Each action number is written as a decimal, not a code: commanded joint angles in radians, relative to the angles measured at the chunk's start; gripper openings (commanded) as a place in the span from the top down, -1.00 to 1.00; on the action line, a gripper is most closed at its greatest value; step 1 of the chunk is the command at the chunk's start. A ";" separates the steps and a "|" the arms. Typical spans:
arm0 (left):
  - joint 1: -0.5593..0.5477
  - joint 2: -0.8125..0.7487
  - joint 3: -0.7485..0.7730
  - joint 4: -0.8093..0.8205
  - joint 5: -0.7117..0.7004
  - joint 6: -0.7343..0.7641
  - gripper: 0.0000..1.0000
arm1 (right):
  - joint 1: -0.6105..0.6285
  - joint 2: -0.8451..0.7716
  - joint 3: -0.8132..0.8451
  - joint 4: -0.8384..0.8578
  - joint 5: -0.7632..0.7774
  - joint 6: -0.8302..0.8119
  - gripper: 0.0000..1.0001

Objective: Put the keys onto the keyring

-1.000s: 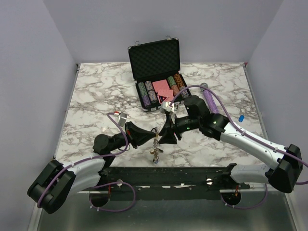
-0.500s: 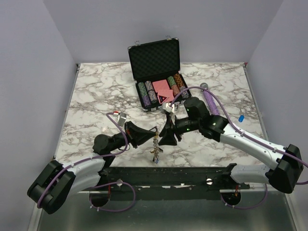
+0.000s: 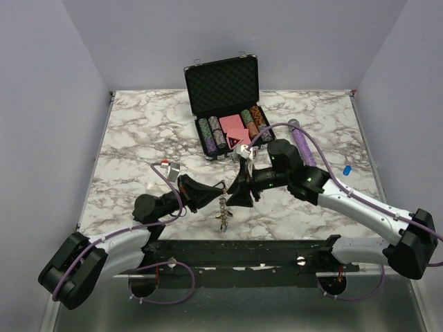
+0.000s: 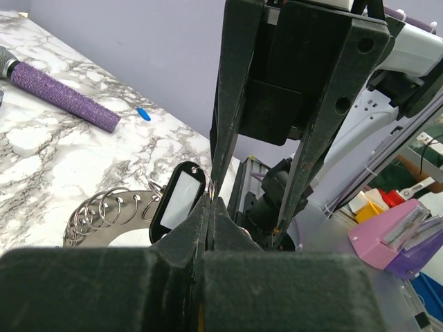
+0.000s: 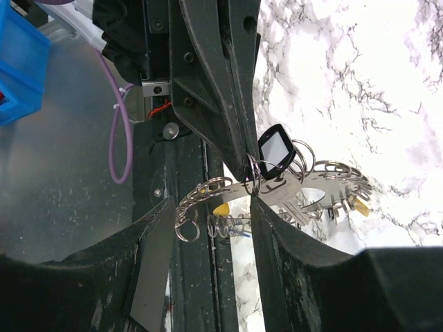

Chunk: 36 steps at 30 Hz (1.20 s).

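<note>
The keyring [image 5: 277,188], a silver ring fringed with small split rings, hangs above the table's near edge [image 3: 223,211]. My left gripper [image 4: 210,200] is shut on one small ring at its rim, next to a black-headed key [image 4: 177,206]. My right gripper [image 5: 211,207] is open and faces the left one. Its fingers [image 5: 158,256] straddle part of the keyring's fringe, and the other finger lies against the flat rim. Yellow key heads [image 5: 221,207] hang among the rings. A loose blue key [image 3: 347,169] lies on the table at the far right.
An open black chip case [image 3: 225,90] with rows of chips stands at the back centre. A purple microphone [image 3: 302,144] lies to the right of it, beside my right arm. The black mounting rail [image 3: 242,252] runs under the hanging keyring.
Both grippers and the hanging keyring have barely moved. The grip on the ring has not changed.
</note>
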 commanded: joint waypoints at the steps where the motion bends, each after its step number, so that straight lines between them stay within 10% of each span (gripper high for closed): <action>1: 0.000 -0.024 -0.009 0.302 -0.021 0.005 1.00 | -0.002 -0.031 -0.003 0.028 0.025 -0.016 -0.08; 36: 0.003 -0.096 -0.028 0.300 -0.026 0.011 1.00 | -0.002 -0.048 0.005 -0.088 -0.075 -0.234 0.30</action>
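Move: The small metal ring is still pinched between the left fingertips, right at that hand's point. From the half-open right hand it lies about 3 cm to the left, 2 cm farther forward and 1 cm higher. The black tag is some 2 cm forward of the ring and 1 cm left and below. The big round keyring hangs under the ring, its middle roughly 6 cm below and level with it otherwise. The ring stays pinched in the left fingers, which ease it about 1 cm up and nearly as much back. Beside it, the right hand rises about 2 cm, drifts forward, then drops most of the way back; its forward side rolls up some 8 degrees while its fingers narrow from half open to about a third, not shut. ##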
